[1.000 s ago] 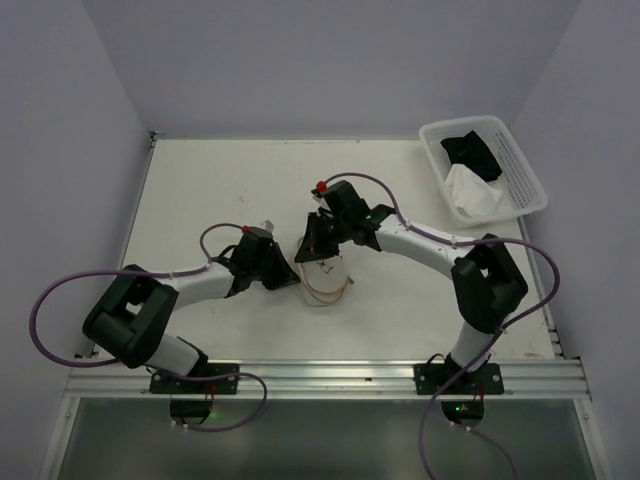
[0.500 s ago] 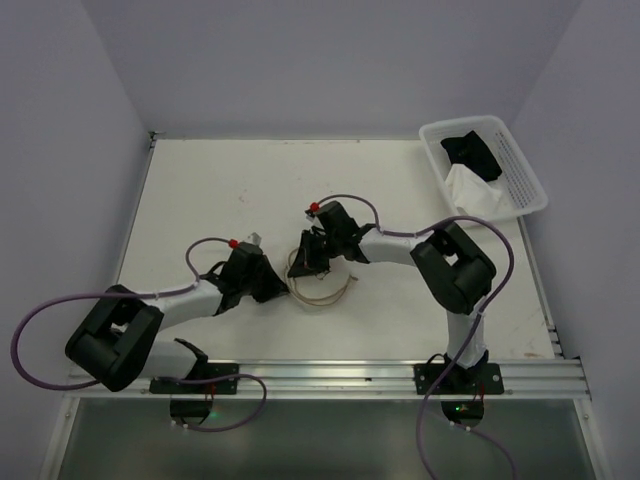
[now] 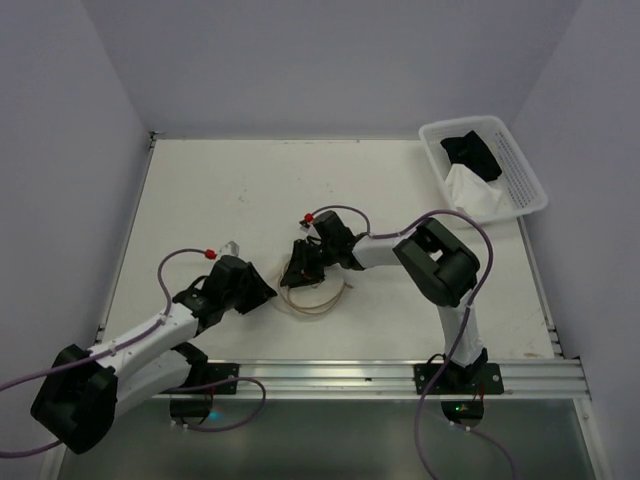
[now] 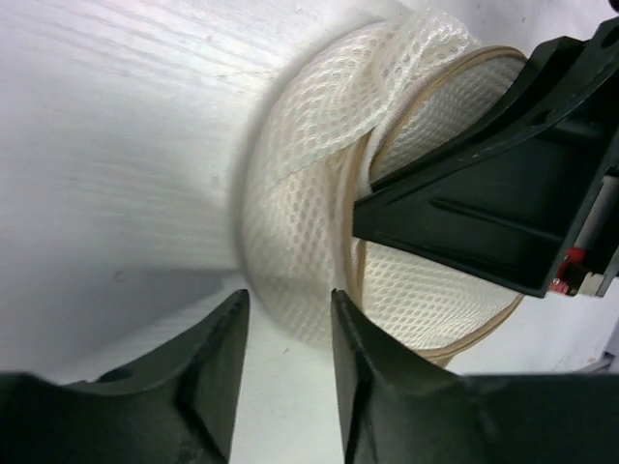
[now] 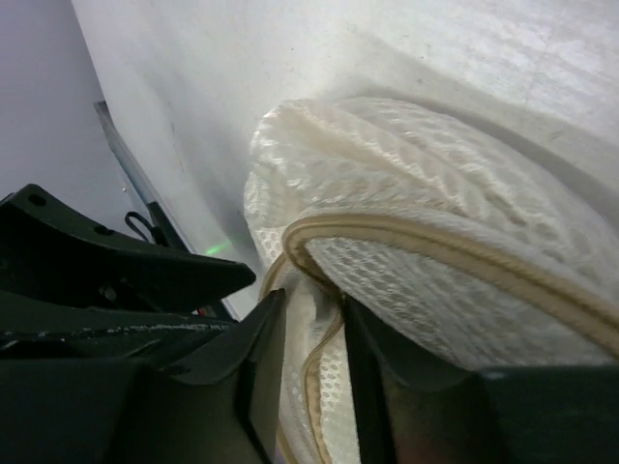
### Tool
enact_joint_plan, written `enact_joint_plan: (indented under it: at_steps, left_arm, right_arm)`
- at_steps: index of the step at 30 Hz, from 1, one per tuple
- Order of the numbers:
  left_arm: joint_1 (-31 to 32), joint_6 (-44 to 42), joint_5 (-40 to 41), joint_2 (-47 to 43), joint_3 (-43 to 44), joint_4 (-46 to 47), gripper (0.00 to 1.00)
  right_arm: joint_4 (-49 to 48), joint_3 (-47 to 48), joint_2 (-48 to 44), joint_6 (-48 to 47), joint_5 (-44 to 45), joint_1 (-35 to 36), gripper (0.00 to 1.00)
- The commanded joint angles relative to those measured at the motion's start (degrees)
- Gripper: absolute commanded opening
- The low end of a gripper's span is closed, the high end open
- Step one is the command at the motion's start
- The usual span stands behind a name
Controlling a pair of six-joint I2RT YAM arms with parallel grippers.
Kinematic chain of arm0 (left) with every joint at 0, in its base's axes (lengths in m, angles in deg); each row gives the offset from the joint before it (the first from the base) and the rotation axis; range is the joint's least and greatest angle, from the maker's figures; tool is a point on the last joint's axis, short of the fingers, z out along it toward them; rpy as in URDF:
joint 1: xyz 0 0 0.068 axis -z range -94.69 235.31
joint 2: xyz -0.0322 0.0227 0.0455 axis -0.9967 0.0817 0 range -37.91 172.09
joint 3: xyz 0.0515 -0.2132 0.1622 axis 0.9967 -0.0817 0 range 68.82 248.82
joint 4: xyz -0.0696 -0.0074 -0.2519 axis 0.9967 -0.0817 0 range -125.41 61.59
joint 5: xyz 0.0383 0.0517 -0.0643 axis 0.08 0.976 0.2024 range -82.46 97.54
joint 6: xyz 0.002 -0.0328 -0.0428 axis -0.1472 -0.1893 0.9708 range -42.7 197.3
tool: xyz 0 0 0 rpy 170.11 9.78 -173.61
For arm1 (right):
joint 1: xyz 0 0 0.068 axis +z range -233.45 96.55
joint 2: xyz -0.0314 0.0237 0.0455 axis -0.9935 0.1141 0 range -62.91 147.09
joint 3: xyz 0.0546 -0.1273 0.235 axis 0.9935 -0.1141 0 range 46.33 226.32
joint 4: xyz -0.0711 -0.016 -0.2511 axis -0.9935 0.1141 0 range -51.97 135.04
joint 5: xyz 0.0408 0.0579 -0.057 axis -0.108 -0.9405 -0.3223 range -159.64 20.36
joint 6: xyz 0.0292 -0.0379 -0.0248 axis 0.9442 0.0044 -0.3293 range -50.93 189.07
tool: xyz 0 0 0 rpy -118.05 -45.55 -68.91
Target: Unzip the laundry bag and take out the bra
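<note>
The laundry bag [image 3: 318, 297] is a cream-white mesh pouch with a tan rim, lying crumpled at the table's middle front. Its face drawing does not show. My right gripper [image 3: 300, 270] is on its far left edge. In the right wrist view the gripper [image 5: 309, 324] is partly open around a fold of mesh and tan rim of the bag [image 5: 435, 213]. My left gripper [image 3: 268, 290] is just left of the bag. In the left wrist view the gripper [image 4: 288, 300] is open and empty, just short of the bag [image 4: 309, 222]. The bra is hidden.
A white perforated basket [image 3: 530, 190] stands at the back right, holding a black cloth [image 3: 472, 152] and a white cloth [image 3: 470, 190]. The right gripper's black body [image 4: 484, 203] lies over the bag close to my left fingers. A metal rail [image 3: 320, 378] runs along the near edge.
My left arm has drawn back toward the near left. My right gripper has moved nearer and leftward, and the bag has shifted with it toward the front.
</note>
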Motion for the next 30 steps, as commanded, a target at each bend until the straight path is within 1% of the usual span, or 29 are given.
enact_joint_plan:
  at_steps: [1,2,3,4,5,6,7,8,9,10,11,12,14,15,18,20,23,24,25,26,27,28,29,30]
  left_arm:
    - [0.0,-1.0,7.4,-5.3,2.0,-11.4,0.47]
    - [-0.1,-1.4,8.3,-7.3,3.1,-13.0,0.5]
    - [-0.2,-1.9,9.2,-8.0,5.2,-16.0,0.56]
    - [-0.3,-2.9,11.0,-8.8,6.3,-17.2,0.59]
    - [-0.3,-3.4,11.8,-9.9,7.4,-18.5,0.61]
    - [-0.3,-4.0,12.7,-10.2,9.5,-20.6,0.67]
    - [-0.3,-4.9,14.2,-10.6,10.6,-21.5,0.7]
    - [-0.4,-5.4,14.9,-11.1,11.6,-22.4,0.73]
    - [-0.3,-5.7,15.6,-11.4,12.5,-23.7,0.78]
    - [-0.5,-6.5,16.7,-11.5,14.2,-24.2,0.81]
    - [-0.4,-6.9,17.1,-11.8,15.0,-24.7,0.84]
    - [-0.4,-7.4,17.6,-11.8,15.7,-25.3,0.89]
    - [-0.6,-8.1,18.5,-11.6,17.8,-25.7,0.95]
    - [-0.6,-8.5,18.8,-11.5,18.5,-25.9,1.0]
    - [-0.7,-10.2,19.8,-10.8,20.9,-26.4,1.0]
    - [-0.7,-11.0,20.6,-10.3,22.6,-26.4,1.0]
    - [-1.4,-13.2,21.9,-9.5,24.5,-26.6,1.0]
    - [-1.5,-14.7,22.1,-9.4,25.8,-26.6,1.0]
    - [-2.1,-15.3,22.7,-9.4,26.4,-26.6,1.0]
    - [-2.6,-16.1,23.1,-9.4,27.1,-26.9,1.0]
    - [-2.9,-17.7,23.4,-9.4,28.5,-26.8,1.0]
    - [-3.8,-18.6,23.9,-9.5,29.1,-26.9,1.0]
    - [-4.3,-19.3,24.2,-9.6,29.8,-27.3,1.0]
    - [-5.0,-20.9,24.5,-9.8,31.4,-27.4,1.0]
  right_arm:
    - [3.5,0.0,-1.5,-2.5,2.9,-0.2,0.36]
    - [4.8,0.3,-2.8,-3.4,4.5,-0.2,0.4]
    - [6.1,1.1,-4.1,-5.3,5.6,-0.2,0.44]
    - [9.5,1.7,-7.0,-6.3,6.8,-0.1,0.48]
    - [12.0,2.4,-8.4,-8.4,9.6,-0.2,0.53]
    - [14.2,4.2,-9.7,-9.5,10.8,-0.2,0.57]
    - [18.4,5.1,-12.0,-10.4,12.2,-0.2,0.61]
    - [20.8,6.0,-13.1,-11.2,13.5,-0.2,0.68]
    - [22.7,8.2,-14.0,-12.6,15.7,-0.2,0.7]
    - [26.7,9.4,-14.7,-13.4,16.6,-0.2,0.73]
    - [28.8,10.7,-15.7,-14.7,17.7,-0.2,0.78]
    - [32.6,13.0,-16.1,-15.3,19.7,-0.2,0.8]
    - [35.8,15.2,-17.3,-16.8,21.7,-0.2,0.84]
    - [37.3,17.1,-17.7,-17.0,22.6,-0.2,0.86]
    - [42.1,19.5,-20.6,-18.6,28.0,-0.7,0.88]
    - [43.0,19.4,-22.8,-19.7,31.2,-1.8,0.89]
    - [43.5,17.5,-29.2,-20.4,33.3,-6.4,0.91]
    - [43.5,15.5,-31.3,-20.4,33.5,-9.9,0.92]
    - [43.4,14.3,-35.9,-20.5,33.6,-11.8,0.93]
    - [43.5,12.1,-38.4,-20.8,34.4,-14.0,0.93]
    - [43.5,11.0,-40.9,-21.2,34.8,-18.0,0.95]
    - [43.4,10.0,-46.2,-21.5,35.1,-19.9,0.97]
    - [43.4,8.1,-48.9,-22.4,36.6,-22.1,0.99]
    - [43.4,7.3,-51.6,-22.8,37.0,-26.1,0.99]
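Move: My right hand is at the left part of the laundry bag, its fingertips at the beige trim; the bag's middle lies about 6 cm to its right, level fore and aft and about 1 cm lower, and the zip tab some 15 cm to its right. The basket it leaves towards stands roughly 53 cm to the right and 33 cm ahead. From my left hand the bag's middle is about 10 cm right, 2 cm ahead. Both my hands, already opening, spread wide and come away from the bag. My right hand pulls its fingertips free of the trim and climbs about 22 cm, drifting forward, then sweeps about 23 cm right towards the basket, turning clockwise. My left hand rises some 15 cm while easing left and a little forward, tilting about 25 degrees. ##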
